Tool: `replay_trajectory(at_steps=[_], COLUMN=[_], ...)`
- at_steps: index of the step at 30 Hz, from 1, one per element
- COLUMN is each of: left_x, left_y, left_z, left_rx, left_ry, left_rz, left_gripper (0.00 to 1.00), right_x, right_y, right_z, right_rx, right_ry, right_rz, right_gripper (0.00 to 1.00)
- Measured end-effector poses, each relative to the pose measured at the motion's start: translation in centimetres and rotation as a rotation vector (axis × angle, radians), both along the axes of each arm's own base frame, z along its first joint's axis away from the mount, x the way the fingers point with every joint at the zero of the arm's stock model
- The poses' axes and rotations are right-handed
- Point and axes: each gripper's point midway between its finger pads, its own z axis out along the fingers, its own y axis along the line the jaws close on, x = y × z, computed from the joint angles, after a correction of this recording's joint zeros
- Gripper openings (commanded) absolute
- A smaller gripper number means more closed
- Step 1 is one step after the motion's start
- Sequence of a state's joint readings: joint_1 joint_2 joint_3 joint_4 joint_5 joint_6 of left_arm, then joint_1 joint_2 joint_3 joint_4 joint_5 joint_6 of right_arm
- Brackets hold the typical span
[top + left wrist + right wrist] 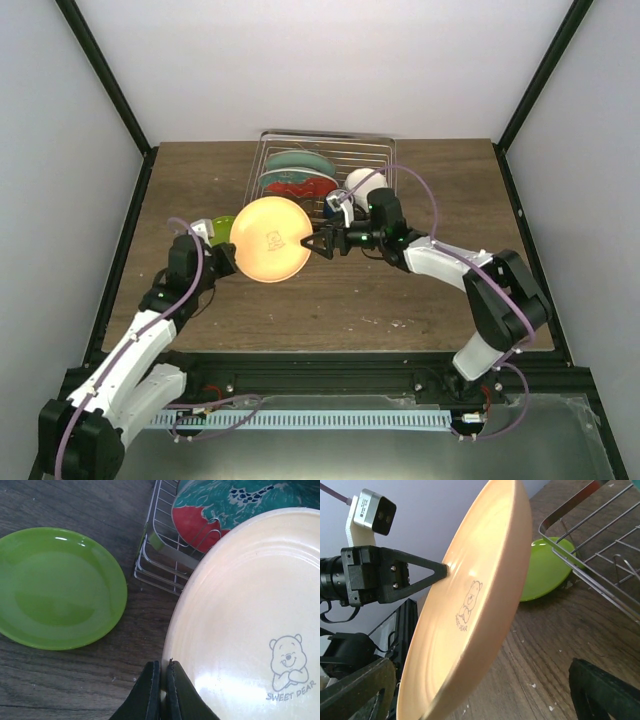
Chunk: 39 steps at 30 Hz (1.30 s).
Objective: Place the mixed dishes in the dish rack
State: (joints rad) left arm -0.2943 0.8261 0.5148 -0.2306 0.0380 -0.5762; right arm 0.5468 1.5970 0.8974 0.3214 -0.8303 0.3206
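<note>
A yellow plate [270,240] with a bear print stands tilted on edge above the table, in front of the dish rack [372,150]. My left gripper [232,258] is shut on the plate's left rim, as the left wrist view shows, where the jaws [162,677] pinch it. My right gripper [310,243] is open, its fingers [605,690] wide on either side of the plate's right rim [470,605]. A green plate [57,587] lies flat on the table behind the yellow one. In the rack stand a teal plate, a red and teal plate [298,185], a white dish [362,183] and a blue mug [335,200].
The wire rack's near corner [160,565] is close to the yellow plate's upper edge. Dark frame posts rise at the table's back corners, and white walls enclose the table. Wood surface [400,300] lies in front of the rack.
</note>
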Motion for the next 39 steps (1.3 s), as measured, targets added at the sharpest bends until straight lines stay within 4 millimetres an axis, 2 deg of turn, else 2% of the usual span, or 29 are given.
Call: replay_trajectory(at_steps=[2,6,11,14,16,22,25,29,33,39], left_x=[0.0,-0.1,0.0,0.1,0.2,0.3,0.2,0.1,0.0,-0.4], left_y=[0.0,0.1,0.1,0.2,0.1,0.0,-0.4,-0.9,-0.9,-0.4], left_z=[-0.3,-0.8,-0.8,-1.0,-0.9,-0.7,-0.3,0.3,0.4,0.6], left_rx=[0.0,0.004,0.003,0.002,0.004,-0.005,-0.021,-0.042,-0.044,-0.028], left_ry=[0.002,0.01,0.002,-0.002,-0.015,-0.023,-0.034,-0.051,-0.052,-0.052], left_rz=[0.001,0.003,0.006,0.011,0.007,0.006,-0.005,-0.025,-0.03,-0.015], left_gripper=[0.0,0.0,0.0,0.0,0.04,0.31,0.36,0.38,0.49,0.8], right_x=[0.1,0.2,-0.2,-0.1,0.3,0.5,1.4,1.8,1.8,2.2], right_y=[0.5,1.8,2.7,2.9,2.7,2.6,2.2,1.9,1.9,1.9], right_z=[-0.4,-0.8,-1.0,-1.1,-1.5,-1.7,-2.5,-2.8,-2.9,-2.4], right_rx=[0.0,0.005,0.019,0.02,0.006,-0.007,-0.044,-0.06,-0.065,-0.079], right_ry=[0.017,0.026,0.035,0.036,0.052,0.038,0.027,0.024,0.013,-0.022], right_rz=[0.01,0.037,0.064,0.063,0.034,0.024,-0.031,-0.052,-0.051,-0.054], right_gripper=[0.9,0.76,0.41,0.26,0.23,0.11,0.02,0.01,0.01,0.01])
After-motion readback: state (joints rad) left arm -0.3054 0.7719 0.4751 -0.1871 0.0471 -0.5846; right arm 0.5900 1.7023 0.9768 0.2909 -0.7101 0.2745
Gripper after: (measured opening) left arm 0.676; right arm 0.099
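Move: The orange plate hangs with its middle about 7 cm right of the left gripper, 4 cm ahead and roughly level, its left rim still pinched there. From the open right gripper its middle is some 7 cm left, 1 cm ahead and about level, the right rim just beyond the fingertips. The dish rack's middle is 24 cm ahead of the right gripper, 2 cm right and 14 cm below, the blue mug 17 cm ahead, 6 cm right and 13 cm below. The green plate lies 13 cm ahead of the left gripper, 12 cm left and 15 cm below. Ease the right gripper about 3 cm left onto the orange plate's near-hand rim, closing the fingers, then shift it some 2 cm forward and down and pinch the rim. Keep the left gripper practically in place while the right closes, then open its fingers about two-thirds, leaving them astride the left rim. ##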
